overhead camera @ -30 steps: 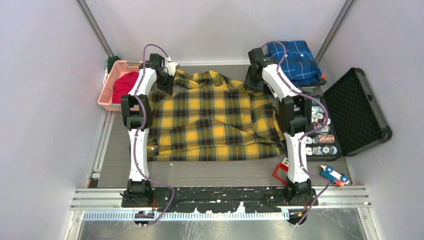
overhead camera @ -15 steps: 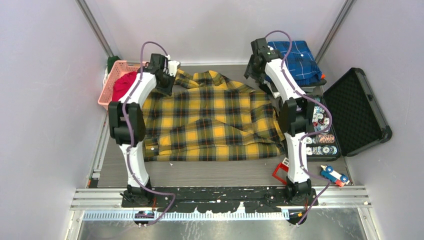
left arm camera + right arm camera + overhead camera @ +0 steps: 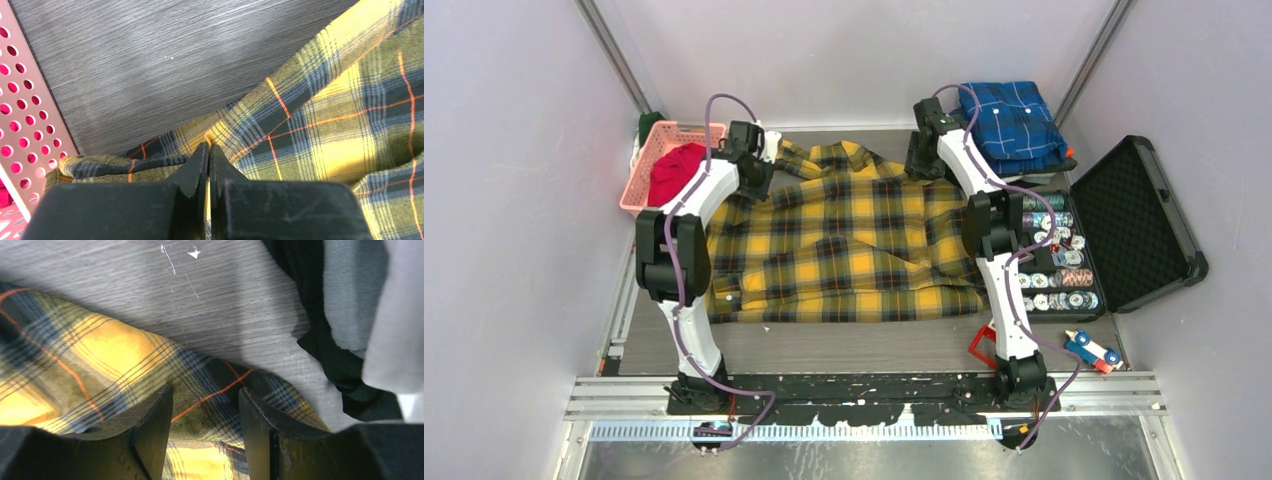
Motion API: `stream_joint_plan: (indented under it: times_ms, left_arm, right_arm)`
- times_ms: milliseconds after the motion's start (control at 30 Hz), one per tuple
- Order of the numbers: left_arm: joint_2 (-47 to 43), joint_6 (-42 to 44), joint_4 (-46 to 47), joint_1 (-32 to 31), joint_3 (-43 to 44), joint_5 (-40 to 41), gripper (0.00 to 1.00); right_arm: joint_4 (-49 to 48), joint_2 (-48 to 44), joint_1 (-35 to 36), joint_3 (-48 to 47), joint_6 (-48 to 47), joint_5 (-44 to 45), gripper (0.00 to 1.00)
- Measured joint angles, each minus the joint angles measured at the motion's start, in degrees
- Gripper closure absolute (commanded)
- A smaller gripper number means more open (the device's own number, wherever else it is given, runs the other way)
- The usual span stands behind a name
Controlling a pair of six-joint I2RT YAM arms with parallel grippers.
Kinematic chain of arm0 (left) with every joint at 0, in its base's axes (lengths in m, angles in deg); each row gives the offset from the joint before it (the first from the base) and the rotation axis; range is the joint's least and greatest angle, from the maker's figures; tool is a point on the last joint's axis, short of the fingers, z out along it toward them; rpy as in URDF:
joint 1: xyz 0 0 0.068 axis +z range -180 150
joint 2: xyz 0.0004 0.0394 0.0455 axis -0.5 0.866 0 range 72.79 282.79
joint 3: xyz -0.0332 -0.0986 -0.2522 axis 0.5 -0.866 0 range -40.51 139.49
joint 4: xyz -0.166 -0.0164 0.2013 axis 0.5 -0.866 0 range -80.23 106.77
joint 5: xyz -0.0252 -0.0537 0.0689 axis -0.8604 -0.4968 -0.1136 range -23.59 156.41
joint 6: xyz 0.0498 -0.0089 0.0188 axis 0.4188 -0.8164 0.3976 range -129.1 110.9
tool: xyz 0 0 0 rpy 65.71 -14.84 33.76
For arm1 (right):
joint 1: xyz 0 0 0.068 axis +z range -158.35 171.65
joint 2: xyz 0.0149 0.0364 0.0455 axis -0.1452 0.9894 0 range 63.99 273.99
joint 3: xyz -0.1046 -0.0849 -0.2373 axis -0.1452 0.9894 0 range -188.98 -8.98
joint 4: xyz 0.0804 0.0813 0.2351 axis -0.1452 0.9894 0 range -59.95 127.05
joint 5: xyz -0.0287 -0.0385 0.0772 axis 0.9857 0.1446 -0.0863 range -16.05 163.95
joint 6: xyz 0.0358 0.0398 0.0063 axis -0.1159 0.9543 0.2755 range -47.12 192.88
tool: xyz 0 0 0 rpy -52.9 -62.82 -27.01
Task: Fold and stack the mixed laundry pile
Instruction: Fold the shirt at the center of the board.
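The yellow-and-black plaid shirt (image 3: pixel 844 240) lies spread across the middle of the table. My left gripper (image 3: pixel 757 172) is at its far left corner, beside the pink basket (image 3: pixel 646 160). In the left wrist view its jaws (image 3: pixel 209 148) are shut on a raised fold of the shirt's edge (image 3: pixel 320 125). My right gripper (image 3: pixel 921 163) is at the shirt's far right corner. There its jaws (image 3: pixel 205 402) stand open, with plaid cloth (image 3: pixel 100 350) lying below and between them. The red T-shirt (image 3: pixel 674 172) sits bunched in the basket.
A folded blue plaid shirt (image 3: pixel 1014 120) lies at the back right. An open black case (image 3: pixel 1136 225) and a tray of chips (image 3: pixel 1056 262) stand along the right. A toy car (image 3: pixel 1092 350) is near the front right. Dark cloth (image 3: pixel 340 365) lies right of my right jaws.
My right gripper has lifted, come back down at the shirt's far right corner and opened wider. The left arm's elbow has swung left while its gripper stays shut on the shirt edge.
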Motion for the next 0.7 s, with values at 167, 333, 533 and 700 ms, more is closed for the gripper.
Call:
stream_joint_plan:
  times_ms: [167,333,533,700]
  left_arm:
    - [1.5,-0.3,0.5,0.0,0.0,2.1,1.0]
    - [2.2,-0.3,1.2,0.0,0.0,3.1,1.0]
    - [4.1,-0.4,1.5,0.0,1.7,3.8,1.0]
    - [5.9,-0.3,0.6,0.0,6.2,4.8,1.0]
  right_arm:
    - [0.2,1.5,-0.6,0.0,-1.6,-1.2,0.53]
    - [-0.1,1.5,-1.4,0.0,-2.4,-3.4,0.88]
    - [-1.9,1.5,-2.0,0.0,-2.6,-7.9,0.99]
    - [-3.6,0.3,-2.1,1.2,-2.6,-9.7,0.99]
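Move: The right hand, fingers about half open, has the shirt's far right edge about 2 cm below it; the blue folded stack stands some 18 cm to its right and 11 cm farther out, and the shirt's far hump some 14 cm left and 5 cm ahead. The left hand already holds the shirt's far left edge; bare board lies about 8 cm ahead and 7 cm below, and the basket about 17 cm to its left and 6 cm ahead. Down about 1.5 cm, the right hand settles onto the shirt's far right edge and shuts its fingers to pinch the cloth, then eases up and left by about a centimetre with a slight roll. Keeping its pinch, the left hand first sinks some 2 cm, drifting left, then draws its part of the far edge forward about 3 cm towards the bare board, rising slightly at the end. ##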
